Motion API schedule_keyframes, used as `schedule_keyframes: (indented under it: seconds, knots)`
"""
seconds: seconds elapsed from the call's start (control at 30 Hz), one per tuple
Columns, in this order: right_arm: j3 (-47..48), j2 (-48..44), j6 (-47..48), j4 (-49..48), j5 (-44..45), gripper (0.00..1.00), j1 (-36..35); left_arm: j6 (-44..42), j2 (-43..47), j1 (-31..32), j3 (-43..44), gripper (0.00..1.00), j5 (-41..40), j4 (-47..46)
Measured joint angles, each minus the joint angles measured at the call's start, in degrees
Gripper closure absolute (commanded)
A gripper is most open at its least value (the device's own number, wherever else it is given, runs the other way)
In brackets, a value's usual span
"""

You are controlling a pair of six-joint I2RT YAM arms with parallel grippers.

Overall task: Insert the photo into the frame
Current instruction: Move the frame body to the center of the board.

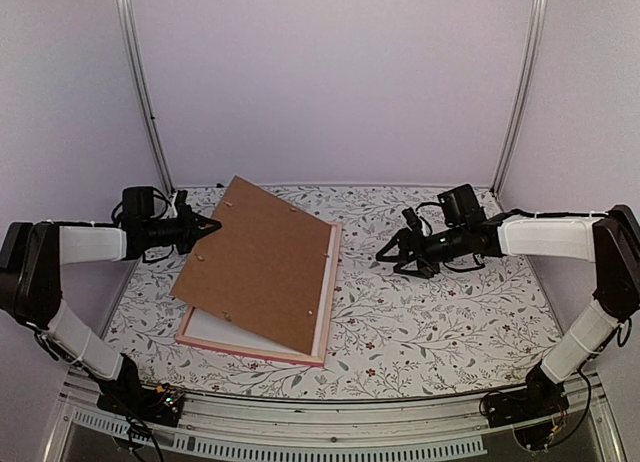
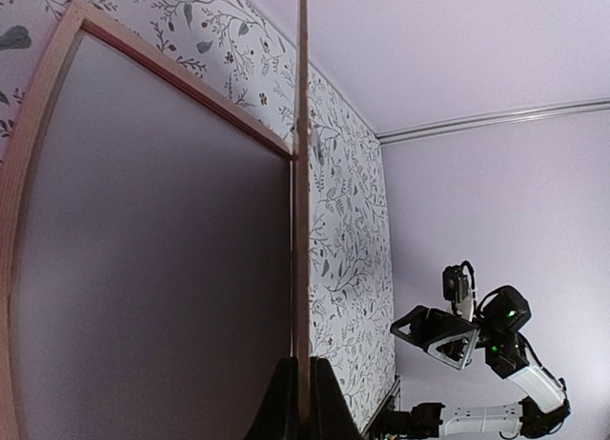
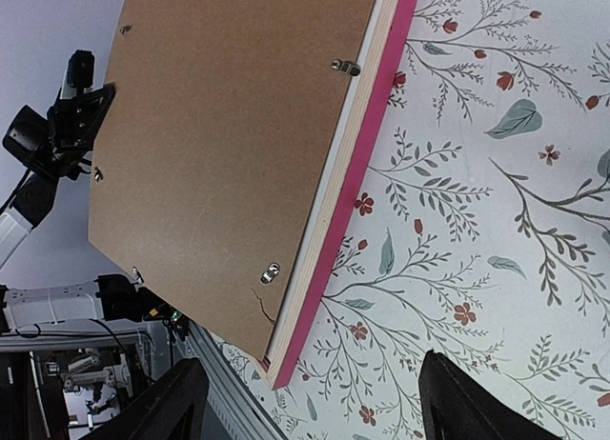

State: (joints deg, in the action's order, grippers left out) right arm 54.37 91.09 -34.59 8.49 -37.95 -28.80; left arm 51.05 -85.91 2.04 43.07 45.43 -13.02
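The pink frame [image 1: 326,312] lies face down on the floral table, left of centre, and a white surface [image 1: 210,329] shows inside it. A brown hardboard backing [image 1: 260,262] slants above it, lifted at its left side. My left gripper [image 1: 207,227] is shut on that board's thin edge [image 2: 302,173], with the frame's wooden rim [image 2: 38,145] off to the side. My right gripper [image 1: 388,252] hovers open to the right of the frame. In the right wrist view the right gripper [image 3: 310,407] has nothing between its fingers; the backing [image 3: 229,126] and the pink frame edge [image 3: 367,164] lie ahead. The photo is hidden.
The floral table cover [image 1: 430,322] spreads right of the frame under the right arm [image 2: 457,335]. Pale enclosure walls with metal posts [image 1: 145,92] stand behind and to both sides. A metal rail [image 1: 300,422] runs along the near edge.
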Motion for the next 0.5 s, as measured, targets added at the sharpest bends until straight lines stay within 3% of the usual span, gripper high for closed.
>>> schedule_keyframes:
  seconds: [0.27,0.5]
  knots:
    - [2.0,1.9,1.1,1.7,5.1,0.22,-1.4,-1.2,0.0,0.1,-0.1,1.0,-0.1,0.3]
    - [13.9,11.9,1.4,4.4,15.2,0.24,-9.2,-2.6,0.0,0.2,0.0,1.0,-0.8,1.3]
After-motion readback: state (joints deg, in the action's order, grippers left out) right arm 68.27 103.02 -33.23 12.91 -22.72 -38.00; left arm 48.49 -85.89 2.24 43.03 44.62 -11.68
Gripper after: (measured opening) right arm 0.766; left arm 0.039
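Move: The frame body lies to the left of my right hand, its middle some 25 cm off and roughly level fore-and-aft, about 10 cm lower; its right rail is only about 10 cm to my left. Over it slants the brown backing board, its middle about 23 cm left, 2 cm ahead and 6 cm below. From my left hand, which grips the board's left edge, the frame's middle is roughly 7 cm right, 9 cm back and 13 cm below. After a brief sink almost in place, I swing my right hand left towards the frame's right rail, about 5 cm and gathering speed, going some 2–3 cm forward and 2 cm down as well. I tip its fingers about 10 degrees farther down and leave them wide open, touching nothing yet. My left hand stays put and keeps its pinch on the backing board's raised edge. ##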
